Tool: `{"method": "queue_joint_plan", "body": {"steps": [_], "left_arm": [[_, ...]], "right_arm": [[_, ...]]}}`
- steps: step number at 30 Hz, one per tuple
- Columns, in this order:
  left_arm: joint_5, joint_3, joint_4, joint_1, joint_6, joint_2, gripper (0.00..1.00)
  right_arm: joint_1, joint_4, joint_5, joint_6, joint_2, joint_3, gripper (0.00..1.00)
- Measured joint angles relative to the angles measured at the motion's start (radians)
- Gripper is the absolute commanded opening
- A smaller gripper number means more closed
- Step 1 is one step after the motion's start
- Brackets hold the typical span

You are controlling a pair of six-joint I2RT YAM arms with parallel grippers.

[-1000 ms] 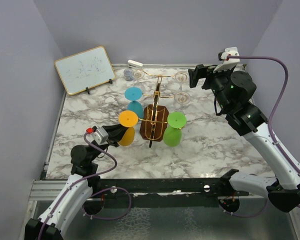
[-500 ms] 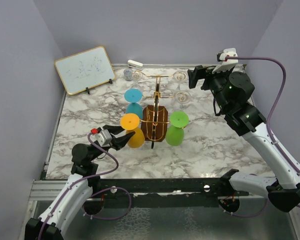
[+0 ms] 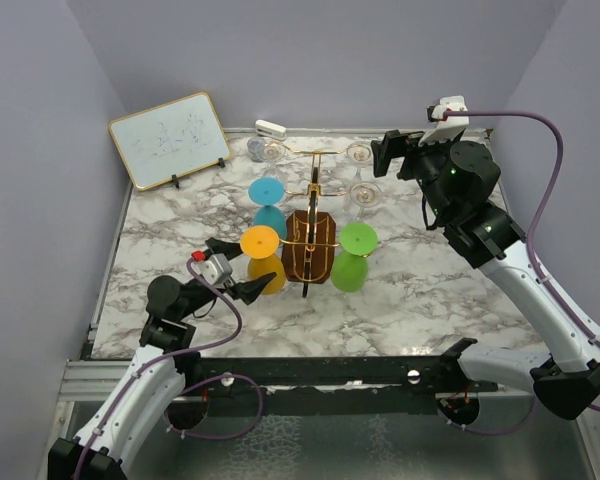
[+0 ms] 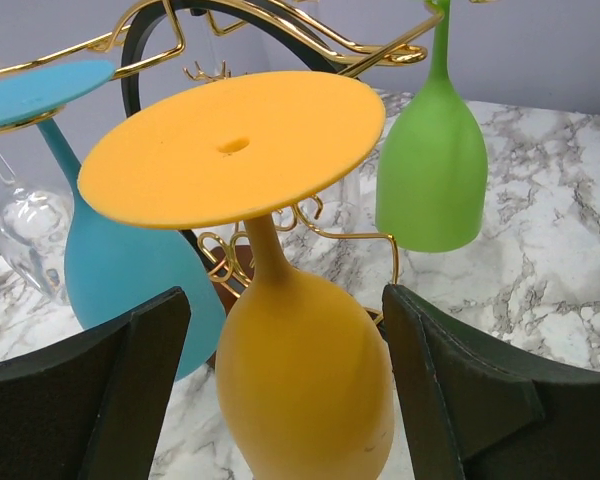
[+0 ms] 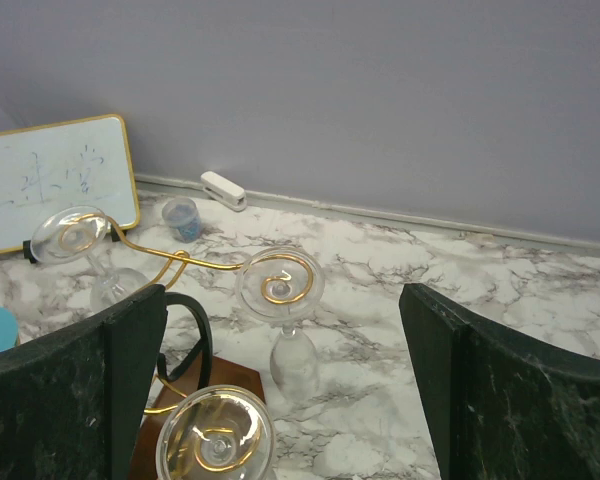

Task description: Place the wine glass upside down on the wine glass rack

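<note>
The wine glass rack [image 3: 310,245], gold wire arms on a brown wooden base, stands mid-table. An orange wine glass [image 3: 261,258] hangs upside down from its near-left arm, foot resting on the gold wire [image 4: 280,25]. My left gripper [image 3: 248,268] is open; in the left wrist view its fingers [image 4: 90,400] flank the orange bowl [image 4: 300,370] with a gap on the left only. My right gripper [image 3: 390,152] hovers open above the rack's far right, holding nothing.
Blue [image 4: 120,270] and green [image 4: 432,170] glasses hang upside down on the rack, as do clear glasses [image 5: 280,285] on the far arms. A whiteboard [image 3: 170,140] leans at the back left; a small cup [image 3: 255,149] and a white object [image 3: 270,128] sit by the back wall.
My left gripper has opened off the orange glass's bowl. The glass stays hanging on the rack. The right arm has barely moved.
</note>
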Motion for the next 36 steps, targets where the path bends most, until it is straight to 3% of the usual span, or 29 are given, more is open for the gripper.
{"method": "queue_joint_plan", "body": {"steps": [3, 25, 36], "left_arm": [[-0.008, 0.018, -0.05, 0.0, 0.013, -0.003, 0.99], [-0.048, 0.22, -0.446, 0.0, 0.066, -0.068, 0.99], [-0.207, 0.354, -0.711, 0.0, 0.172, -0.11, 0.98]], "right_arm": [[0.0, 0.0, 0.0, 0.0, 0.001, 0.0, 0.99], [0.0, 0.006, 0.0, -0.004, 0.0, 0.0, 0.99], [0.0, -0.016, -0.023, 0.003, -0.047, 0.0, 0.99]]}}
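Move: The orange glass already hangs upside down on the near end of the rack, its bowl between the left hand's open fingers, about 2 cm to that hand's right, 1 cm ahead and roughly level. The blue glass hangs some 11 cm beyond the orange one, 1 cm farther right; the green glass is about 19 cm to the orange one's right, 1 cm farther out. From the right hand, the orange glass is about 13 cm back, 25 cm left and 18 cm below. The orange glass is left hanging as the left fingers finish spreading around its bowl, and the hand backs out empty: first mostly up, then left as well, about 4 cm left and 3.5 cm up in all, turning some 15 degrees counter-clockwise and tilting slightly. Late on, the empty right hand draws back and up about 2 cm. ##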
